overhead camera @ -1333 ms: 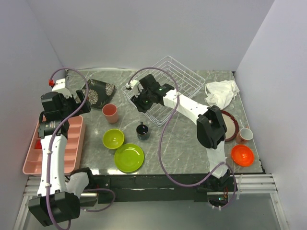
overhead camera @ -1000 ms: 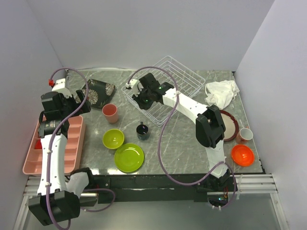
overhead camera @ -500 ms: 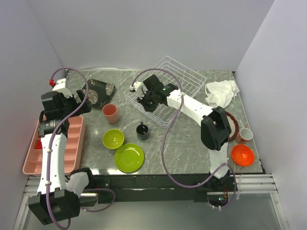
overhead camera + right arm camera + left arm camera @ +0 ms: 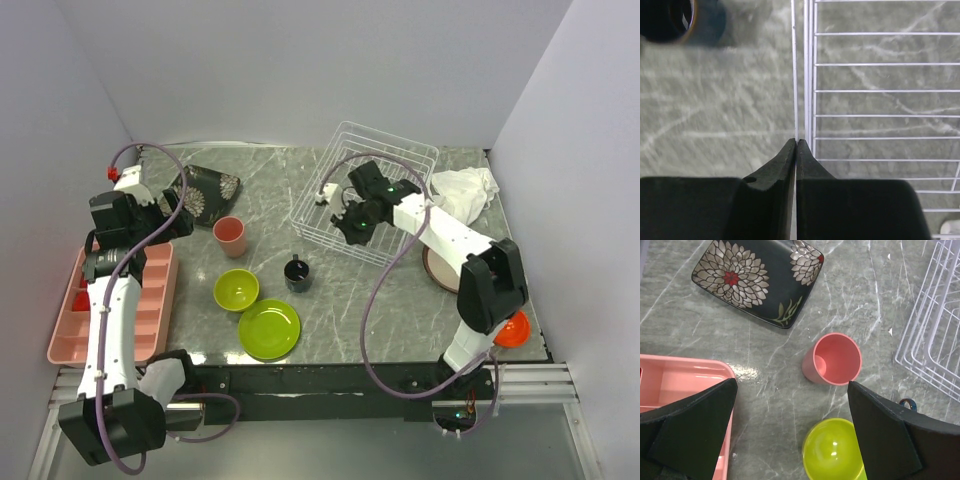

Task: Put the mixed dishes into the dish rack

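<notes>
The white wire dish rack sits at the back middle. My right gripper is shut on a wire of its near rim, the pads pressed together around it. The dark navy cup stands left of the rack and shows in the right wrist view. My left gripper hangs open and empty above the table, near the salmon cup, lime green bowl and black floral plate. The lime green plate lies at the front. The brown plate and orange bowl lie right, partly behind the right arm.
A pink divided tray lies along the left edge under the left arm. A white cloth is bunched at the back right beside the rack. Walls close in the table on three sides.
My right gripper closed on the rack's rim and moved right, and the rack slid right with it. The right arm now covers part of the brown plate. The left arm barely moved.
</notes>
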`<action>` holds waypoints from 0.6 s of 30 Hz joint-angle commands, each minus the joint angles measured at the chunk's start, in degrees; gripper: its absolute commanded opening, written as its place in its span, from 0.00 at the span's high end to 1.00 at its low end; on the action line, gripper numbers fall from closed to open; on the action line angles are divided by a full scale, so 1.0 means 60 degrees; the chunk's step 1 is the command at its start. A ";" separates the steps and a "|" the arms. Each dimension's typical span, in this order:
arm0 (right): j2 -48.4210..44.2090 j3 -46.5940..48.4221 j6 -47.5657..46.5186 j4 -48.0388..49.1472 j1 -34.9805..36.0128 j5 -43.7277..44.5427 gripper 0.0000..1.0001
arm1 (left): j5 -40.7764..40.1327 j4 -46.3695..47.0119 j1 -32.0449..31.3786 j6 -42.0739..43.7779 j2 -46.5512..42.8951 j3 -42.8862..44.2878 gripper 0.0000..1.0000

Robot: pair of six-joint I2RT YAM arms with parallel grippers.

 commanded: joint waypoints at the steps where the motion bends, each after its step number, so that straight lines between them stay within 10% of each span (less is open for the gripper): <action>1: -0.0873 -0.0846 -0.1666 -0.1533 -0.0125 -0.0651 1.00 | 0.0345 0.0315 0.0017 -0.0081 -0.0001 0.0016 0.00; 18: -0.3378 -0.3440 -0.4172 -0.2648 -0.0110 -0.0036 1.00 | 0.1486 0.0344 -0.0290 0.0592 0.0263 0.0148 0.00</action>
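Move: The right fingers already hold the near rim of the dish rack; the rack's middle lies about 13 cm ahead of them and 3 cm right, slightly lower. The dark mug stands some 14 cm left and 7 cm back. The red-rimmed plate is about 27 cm right and 4 cm back, the white cloth 31 cm right and 14 cm ahead. From the left hand the rack's middle is some 46 cm right, 14 cm ahead. Keep the right fingers shut on the near rim wire and drag the rack back towards the bare counter between mug and plate, about 8 cm back and 6 cm to the right, staying nearly level. Swing the wrist some 15 degrees counter-clockwise along the way so the near edge squares up with the counter's front. ##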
